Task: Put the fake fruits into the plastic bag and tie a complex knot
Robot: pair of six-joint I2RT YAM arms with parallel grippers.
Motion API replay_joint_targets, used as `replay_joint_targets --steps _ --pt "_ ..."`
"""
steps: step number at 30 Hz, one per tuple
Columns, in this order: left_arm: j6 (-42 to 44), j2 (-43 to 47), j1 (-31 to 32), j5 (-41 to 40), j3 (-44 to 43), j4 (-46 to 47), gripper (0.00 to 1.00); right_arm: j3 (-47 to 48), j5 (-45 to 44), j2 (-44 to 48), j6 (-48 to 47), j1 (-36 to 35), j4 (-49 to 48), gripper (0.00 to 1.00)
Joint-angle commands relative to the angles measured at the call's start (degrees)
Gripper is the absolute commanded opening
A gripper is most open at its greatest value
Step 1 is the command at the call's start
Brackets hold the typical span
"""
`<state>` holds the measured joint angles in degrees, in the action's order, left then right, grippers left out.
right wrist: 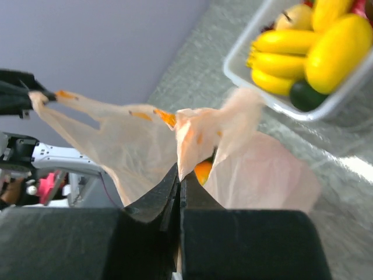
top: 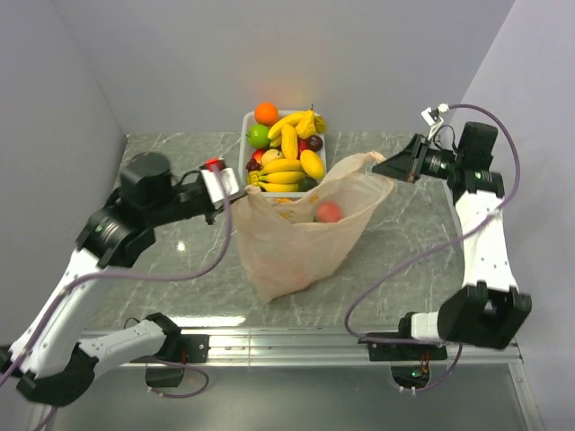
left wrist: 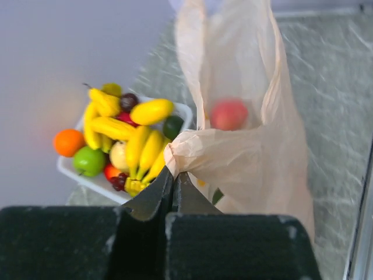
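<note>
The plastic bag point(top: 301, 238) hangs open above the middle of the table, stretched between both grippers. My left gripper point(top: 235, 187) is shut on its bunched left handle point(left wrist: 186, 153). My right gripper point(top: 384, 167) is shut on the right handle point(right wrist: 195, 137). A red-yellow fake fruit point(top: 329, 212) lies inside the bag, seen through the plastic in the left wrist view point(left wrist: 228, 114). Something orange point(right wrist: 203, 172) shows in the bag's mouth. The other fake fruits point(top: 287, 153), bananas, an orange and a green apple among them, are piled in the white tray point(top: 245, 126). No knot shows in any view.
The tray point(left wrist: 87, 181) sits behind the bag against the back wall. A small red thing point(top: 213, 164) shows beside my left wrist. Grey walls close in at the left, back and right. A metal rail point(top: 296, 339) runs along the near table edge, and cables loop from both arms.
</note>
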<state>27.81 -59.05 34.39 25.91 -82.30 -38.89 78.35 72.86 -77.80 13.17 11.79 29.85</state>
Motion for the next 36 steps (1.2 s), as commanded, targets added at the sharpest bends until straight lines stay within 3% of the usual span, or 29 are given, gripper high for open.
replay_joint_targets --steps 1,5,11,16,20,23,25,26,27,30,33,36 --pt "-7.15 4.63 -1.34 -4.18 3.54 8.56 0.0 -7.58 0.89 5.62 5.36 1.65 -9.88 0.0" --pt "-7.07 8.24 -1.78 -17.61 14.17 10.16 0.0 -15.4 -1.14 13.98 3.89 1.66 -14.81 0.0" --pt "-4.7 13.78 -7.14 -17.83 26.04 14.02 0.0 -17.96 -4.48 18.9 -5.7 1.92 -6.82 0.0" --pt "-7.33 9.4 -9.07 -25.2 22.46 15.25 0.0 -19.64 -7.46 27.5 5.36 1.83 -18.4 0.0" --pt "-11.19 2.73 -14.34 -25.3 19.82 13.42 0.0 -20.51 -8.61 30.07 5.48 1.22 -22.56 0.0" --pt "-15.23 -2.89 -16.8 -24.07 19.64 10.52 0.0 -22.97 -7.56 29.46 -4.0 0.87 -15.46 0.0" --pt "-17.96 -5.8 -18.21 -22.14 20.07 9.37 0.0 -23.24 -5.2 28.67 -18.64 0.86 -9.31 0.0" --pt "-18.93 -8.69 -19.53 -20.13 20.42 8.93 0.0 -22.72 -4.92 28.41 -26.01 0.78 0.55 0.0" --pt "-20.42 -10.11 -20.06 -19.24 20.78 8.75 0.0 -22.97 -4.83 28.32 -38.53 0.34 4.65 0.0" --pt "-23.14 -16.26 -22.34 -17.74 21.04 8.14 0.0 -24.11 -9.04 27.79 -59.66 -0.98 17.76 0.0" --pt "-24.9 -22.41 -25.68 -15.81 19.99 7.17 0.0 -26.57 -13.08 28.05 -73.14 -1.24 24.2 0.0" --pt "-25.88 -27.6 -29.55 -13.97 18.59 6.2 0.0 -30.52 -18.18 28.67 -78.89 -2.3 23.6 0.0"
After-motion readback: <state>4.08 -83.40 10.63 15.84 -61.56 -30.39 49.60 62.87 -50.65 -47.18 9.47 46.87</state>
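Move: Both hands already grip opposite sides of the bag's mouth. The fruit-filled bag body hangs about 12 cm right, 2 cm ahead and 22 cm below the left hand, which puts it some 20 cm left, 8 cm back and 17 cm below the right. The tray's middle lies roughly 33 cm ahead, 9 cm right and 36 cm below the left hand; from the right hand, some 23 cm ahead, 22 cm left and 31 cm down. Lower the left gripper about 27 cm towards the table in two drops while carrying it forward and left, swinging the wrist counter-clockwise and tipping the fingers down. Meanwhile draw the right gripper back some 10 cm, dipping and rising slightly before sinking it 12 cm below its start and rolling its wrist. Keep both fingers shut on the bag's mouth and spread it between them. ##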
